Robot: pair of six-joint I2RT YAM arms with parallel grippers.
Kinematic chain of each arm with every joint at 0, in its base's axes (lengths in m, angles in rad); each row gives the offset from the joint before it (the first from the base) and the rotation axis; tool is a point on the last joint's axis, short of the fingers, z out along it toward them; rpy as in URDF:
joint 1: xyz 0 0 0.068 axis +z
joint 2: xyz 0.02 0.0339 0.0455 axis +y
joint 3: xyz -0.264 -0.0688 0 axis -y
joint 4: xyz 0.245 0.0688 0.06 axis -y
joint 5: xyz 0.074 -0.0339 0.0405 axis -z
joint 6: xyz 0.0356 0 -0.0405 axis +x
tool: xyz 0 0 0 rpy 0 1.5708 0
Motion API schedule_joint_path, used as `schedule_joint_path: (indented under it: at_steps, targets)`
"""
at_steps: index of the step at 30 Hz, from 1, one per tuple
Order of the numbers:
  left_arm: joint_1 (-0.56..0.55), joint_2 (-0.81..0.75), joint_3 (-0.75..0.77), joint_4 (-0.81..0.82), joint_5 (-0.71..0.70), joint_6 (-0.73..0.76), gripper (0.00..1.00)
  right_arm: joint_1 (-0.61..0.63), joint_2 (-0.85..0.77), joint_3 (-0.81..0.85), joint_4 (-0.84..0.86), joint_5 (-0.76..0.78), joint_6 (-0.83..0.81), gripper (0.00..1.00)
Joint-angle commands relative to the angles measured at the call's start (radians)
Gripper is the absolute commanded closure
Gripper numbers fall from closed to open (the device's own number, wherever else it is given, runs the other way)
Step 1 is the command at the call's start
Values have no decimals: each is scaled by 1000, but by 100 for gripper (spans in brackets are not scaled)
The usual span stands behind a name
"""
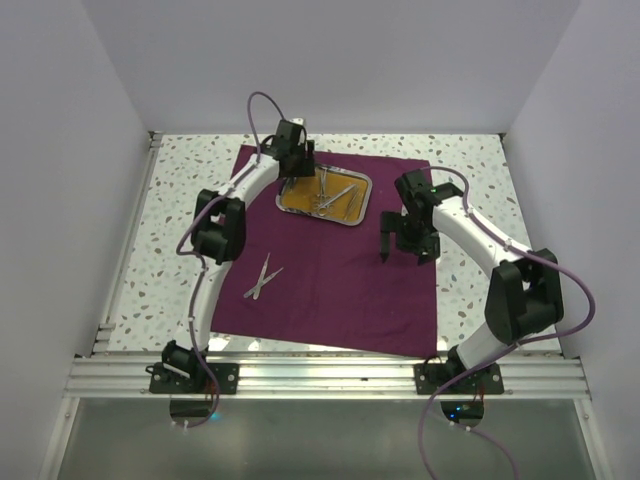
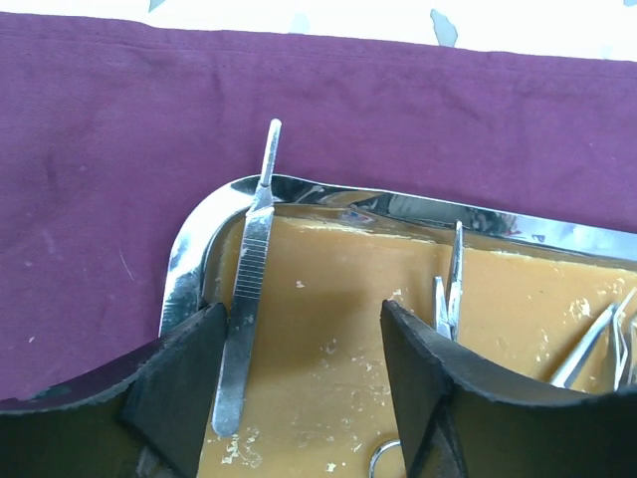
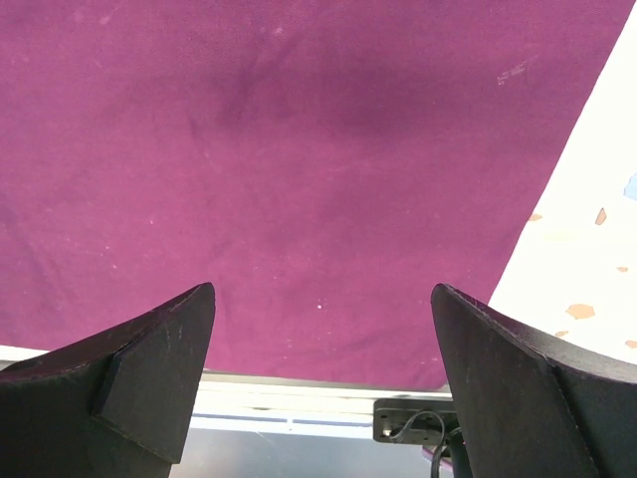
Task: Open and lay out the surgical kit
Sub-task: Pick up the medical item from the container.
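The surgical kit's maroon cloth (image 1: 330,290) lies spread flat on the table. On its far part stands the small steel tray (image 1: 352,218), amber inside, holding several silver instruments (image 1: 335,195). Two slim instruments lie crossed on the cloth's left half. My left gripper (image 1: 288,182) is low over the tray's left end (image 2: 189,259) and is open (image 2: 304,349). A slim ribbed silver instrument (image 2: 249,289) leans over the tray rim, just inside the left finger (image 2: 179,388); the other finger stands well off it. My right gripper (image 1: 388,250) hangs open (image 3: 323,329) over bare cloth (image 3: 299,149).
More instruments (image 2: 453,289) lie in the tray to the right of my left gripper's fingers. The speckled tabletop (image 1: 470,180) shows around the cloth. An aluminium rail (image 1: 320,375) runs along the near edge, with white walls on three sides.
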Motion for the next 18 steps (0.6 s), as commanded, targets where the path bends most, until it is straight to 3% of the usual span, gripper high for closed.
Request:
schedule_joint_path:
  at_steps: [1, 12, 16, 17, 18]
  targets:
    - [21, 47, 32, -29, -83, 2, 33, 0, 2, 37, -15, 9, 16, 7]
    - [19, 108, 9, -120, -213, 33, 46, -2, -4, -10, 14, -2, 25, 7]
    - [19, 108, -13, -128, -220, 30, 63, 0, -13, -25, 20, 1, 22, 7]
    - [19, 105, -17, -129, -221, 30, 74, 0, -14, -33, 20, 3, 21, 7]
    - [19, 106, -19, -131, -220, 30, 78, 0, -19, -38, 23, 3, 21, 7]
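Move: The medical item, a flat scalpel handle leaning over the tray's far rim, has its middle about 2 cm left of the left hand, 2 cm ahead and 1 cm lower. The scissors in the tray lie some 6 cm right of this hand and 2 cm back. The long clamp is about 11 cm right and 3 cm back. From the right hand, the medical item is roughly 33 cm ahead, 28 cm left and 7 cm lower. The left fingers shut from well open to nearly closed and come to pinch the medical item from both sides, just nearer the base than its middle. Meanwhile the hand slides about 3 cm left over the tray's left end, reaching forward and sinking about 1 cm each, and the wrist rolls some 10 degrees, left side up, with a slight counter-clockwise turn. ##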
